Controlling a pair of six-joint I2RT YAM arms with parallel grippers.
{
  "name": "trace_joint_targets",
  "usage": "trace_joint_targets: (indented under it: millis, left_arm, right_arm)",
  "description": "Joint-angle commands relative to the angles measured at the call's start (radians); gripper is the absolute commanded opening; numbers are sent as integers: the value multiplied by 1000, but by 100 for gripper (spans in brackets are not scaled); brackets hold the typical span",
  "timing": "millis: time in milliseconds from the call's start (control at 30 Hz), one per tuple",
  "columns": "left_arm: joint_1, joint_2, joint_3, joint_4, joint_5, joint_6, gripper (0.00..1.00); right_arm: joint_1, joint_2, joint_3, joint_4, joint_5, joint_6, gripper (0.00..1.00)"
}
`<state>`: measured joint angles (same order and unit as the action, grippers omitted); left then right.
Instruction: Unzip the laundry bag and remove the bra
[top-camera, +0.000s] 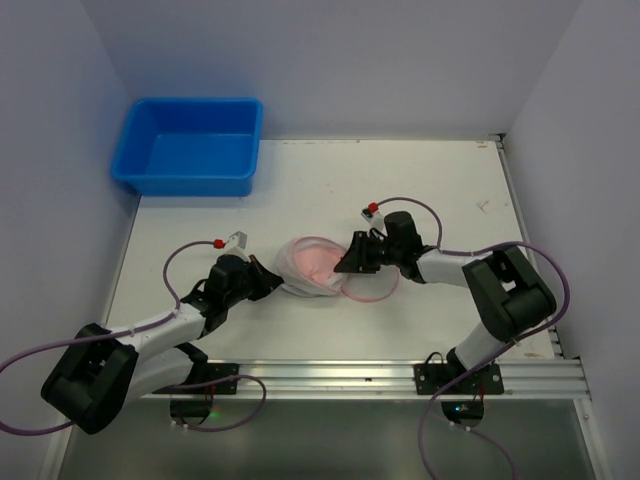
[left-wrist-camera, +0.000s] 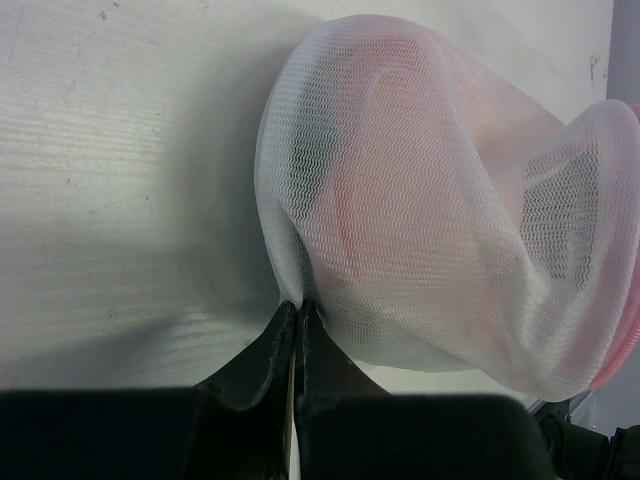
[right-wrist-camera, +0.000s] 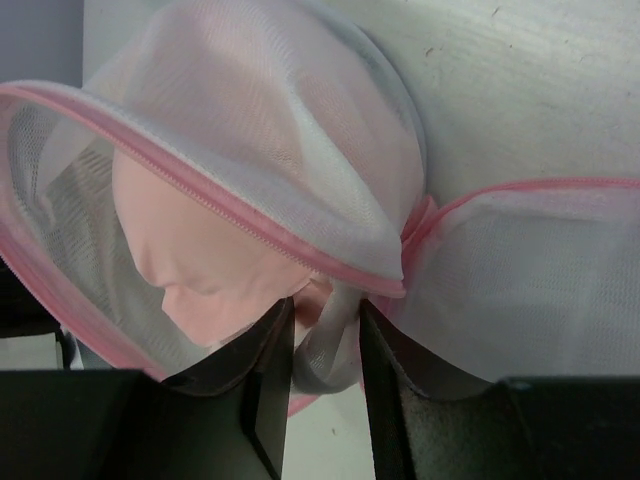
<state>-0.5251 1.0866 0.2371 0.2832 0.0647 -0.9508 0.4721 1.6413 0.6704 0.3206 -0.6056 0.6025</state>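
Observation:
The laundry bag (top-camera: 300, 287), a white mesh pouch with a pink zipper rim, lies at mid-table with its mouth unzipped. Its round flap (top-camera: 372, 288) is folded out to the right. The pink bra (top-camera: 312, 260) shows inside the mouth. My left gripper (top-camera: 272, 283) is shut on a pinch of mesh at the bag's (left-wrist-camera: 430, 200) left side, its tips (left-wrist-camera: 299, 303) pressed together. My right gripper (top-camera: 345, 265) is at the mouth. Its jaws (right-wrist-camera: 325, 310) stand narrow around a white strap (right-wrist-camera: 335, 335) beside the bra's pink cup (right-wrist-camera: 200, 260), not yet closed on it, under the zipper rim (right-wrist-camera: 250, 215).
A blue tub (top-camera: 190, 145) stands at the table's far left corner. White walls close the table on the left, back and right. The bag's open flap (right-wrist-camera: 530, 270) lies on the table right of my right fingers.

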Motion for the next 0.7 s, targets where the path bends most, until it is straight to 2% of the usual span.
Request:
trace_joint_targets:
  millis: [0, 67, 200, 333, 533, 633, 667]
  left_arm:
    - [-3, -4, 16, 37, 0, 0, 0]
    - [-1, -7, 18, 34, 1, 0, 0]
    - [-1, -10, 19, 36, -3, -2, 0]
    - [-1, -7, 24, 36, -3, -3, 0]
    - [0, -19, 24, 31, -19, -6, 0]
    - [2, -19, 24, 28, -16, -5, 0]
    - [4, -21, 24, 22, -14, -3, 0]
  right_arm:
    - [-3, -67, -18, 5, -46, -15, 35]
    - [-1, -78, -22, -24, -46, -12, 39]
    - [-1, -93, -31, -43, -48, -9, 39]
    - [-1, -81, -29, -58, -54, -15, 34]
    - [-1, -87, -20, -84, -68, -26, 16]
    - [-3, -124, -31, -110, -50, -35, 0]
    - [-1, -138, -32, -129, -42, -40, 0]
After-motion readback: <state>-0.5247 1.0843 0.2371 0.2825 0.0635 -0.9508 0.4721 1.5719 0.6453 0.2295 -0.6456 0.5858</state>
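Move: The right fingertips stand part-open inside the unzipped bag, with a white fold already right between them. The pink bra's middle lies about 4 cm to this hand's left, about level fore and aft and 2 cm lower. The open mesh flap lies some 7 cm to its right, about level fore and aft and 4 cm below. From the left hand, still gripping the bag's closed end, the bra is about 8 cm right, 3 cm ahead and 1 cm lower. The right fingers shut on the white fold already between them, by the bra's near edge and the pink zip corner, going from about a third open to fully closed. Meanwhile that hand draws back about 2 cm, first lifting 1 cm and then sinking about half of that, with hardly any wrist turn. The left hand holds still and keeps its pinch on the bag's end. ##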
